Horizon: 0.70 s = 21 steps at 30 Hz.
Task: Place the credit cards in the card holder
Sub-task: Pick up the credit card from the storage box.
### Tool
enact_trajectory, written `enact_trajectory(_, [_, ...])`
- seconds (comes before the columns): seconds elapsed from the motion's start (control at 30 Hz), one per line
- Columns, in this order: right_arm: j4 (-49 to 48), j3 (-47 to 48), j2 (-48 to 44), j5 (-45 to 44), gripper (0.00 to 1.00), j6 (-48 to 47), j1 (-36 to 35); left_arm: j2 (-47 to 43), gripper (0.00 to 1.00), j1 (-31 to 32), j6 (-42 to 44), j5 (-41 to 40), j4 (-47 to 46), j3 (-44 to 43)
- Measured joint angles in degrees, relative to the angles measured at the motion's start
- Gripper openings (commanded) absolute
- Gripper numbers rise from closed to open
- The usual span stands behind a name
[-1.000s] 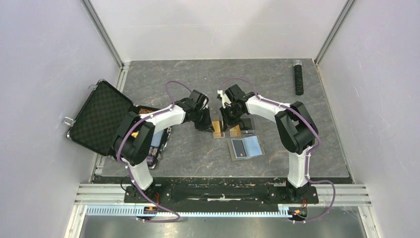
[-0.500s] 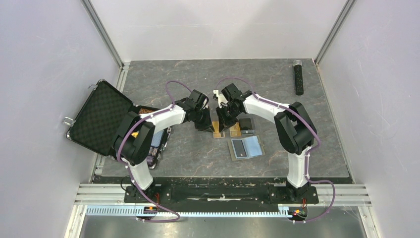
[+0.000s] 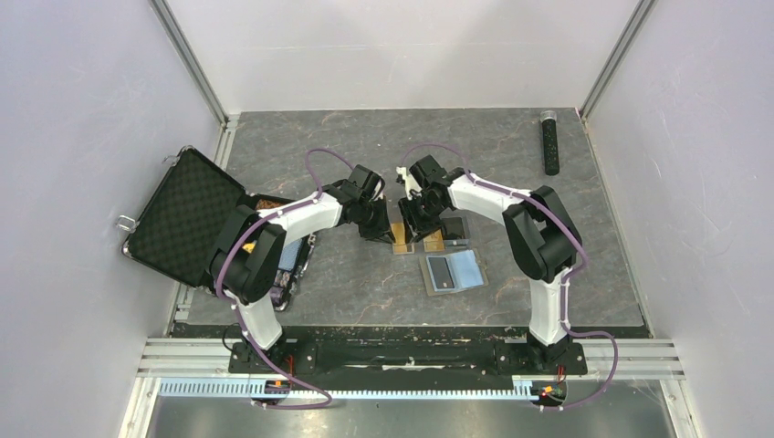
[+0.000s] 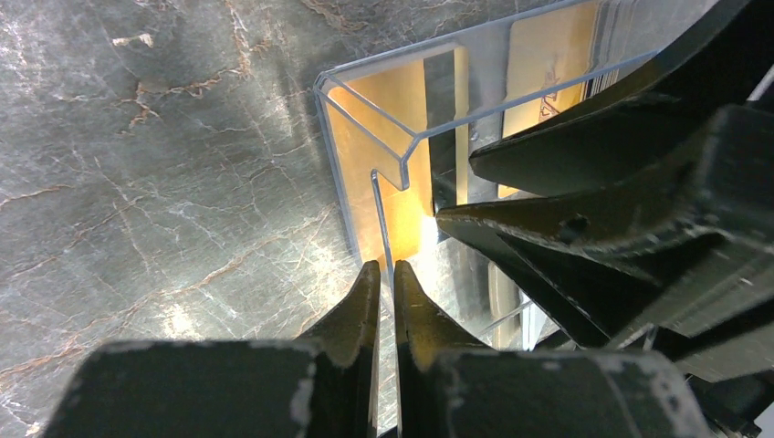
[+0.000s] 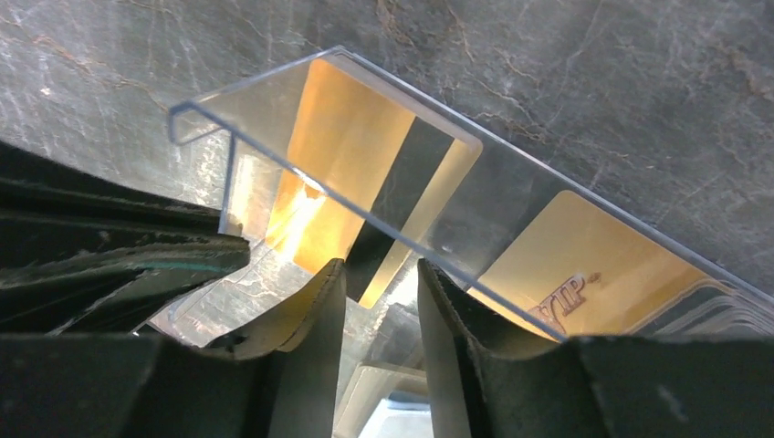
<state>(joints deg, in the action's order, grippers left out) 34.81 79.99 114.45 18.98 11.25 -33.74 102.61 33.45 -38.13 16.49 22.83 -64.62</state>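
Note:
A small clear plastic box (image 3: pixel 402 234) lies mid-table with an orange-gold credit card (image 4: pixel 383 128) inside, seen with a black stripe in the right wrist view (image 5: pixel 351 137). A second gold card (image 5: pixel 584 260) marked VIP lies beside it (image 3: pixel 434 241). My left gripper (image 4: pixel 383 266) is shut on the thin clear wall of the box (image 4: pixel 402 160); in the top view it sits at the box's left (image 3: pixel 381 228). My right gripper (image 5: pixel 379 272) is open just at the box's open end (image 3: pixel 413 224), holding nothing. The card holder (image 3: pixel 454 272) lies open, light blue inside, nearer than the box.
The open black poker-chip case (image 3: pixel 187 214) stands at the left edge. A black stick-shaped object (image 3: pixel 550 142) lies at the back right. A dark square item (image 3: pixel 454 227) lies right of the cards. White walls enclose the table.
My right gripper has shifted slightly left, closer to the clear box. The left arm, the box and the card holder have not moved.

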Motion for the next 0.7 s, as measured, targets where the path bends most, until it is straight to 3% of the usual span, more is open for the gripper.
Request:
enact_trajectory(0.23, [0.44,-0.09,0.92,1.40,0.02,0.07,0.76,0.33,0.07,0.00,0.00,0.04,0.57,-0.46])
enact_trajectory(0.7, [2.60,2.03,0.92,2.01,0.00,-0.74,-0.15,0.85,0.07,0.00,0.04,0.13,1.53,-1.29])
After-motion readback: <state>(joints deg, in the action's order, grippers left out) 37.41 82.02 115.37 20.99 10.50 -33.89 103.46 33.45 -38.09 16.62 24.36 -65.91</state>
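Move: The gold striped credit card in the storage box's left end lies about 2 cm left of the right fingertips, 2 cm farther out and a centimetre or two below. The second gold card is some 5 cm to the right of that hand and 1 cm farther out; the open card holder's middle is about 10 cm right and 8 cm back. From the left hand, the striped card is roughly 3 cm right, 2 cm ahead and 2 cm below. Dipping about half a centimetre as its fingers close from nearly half open to fully shut over the near, striped part of the card, the right hand slides slightly right, then comes back left and up by roughly 1 cm, staying shut. The left fingers keep pinching the box's clear left end wall and hold still. ##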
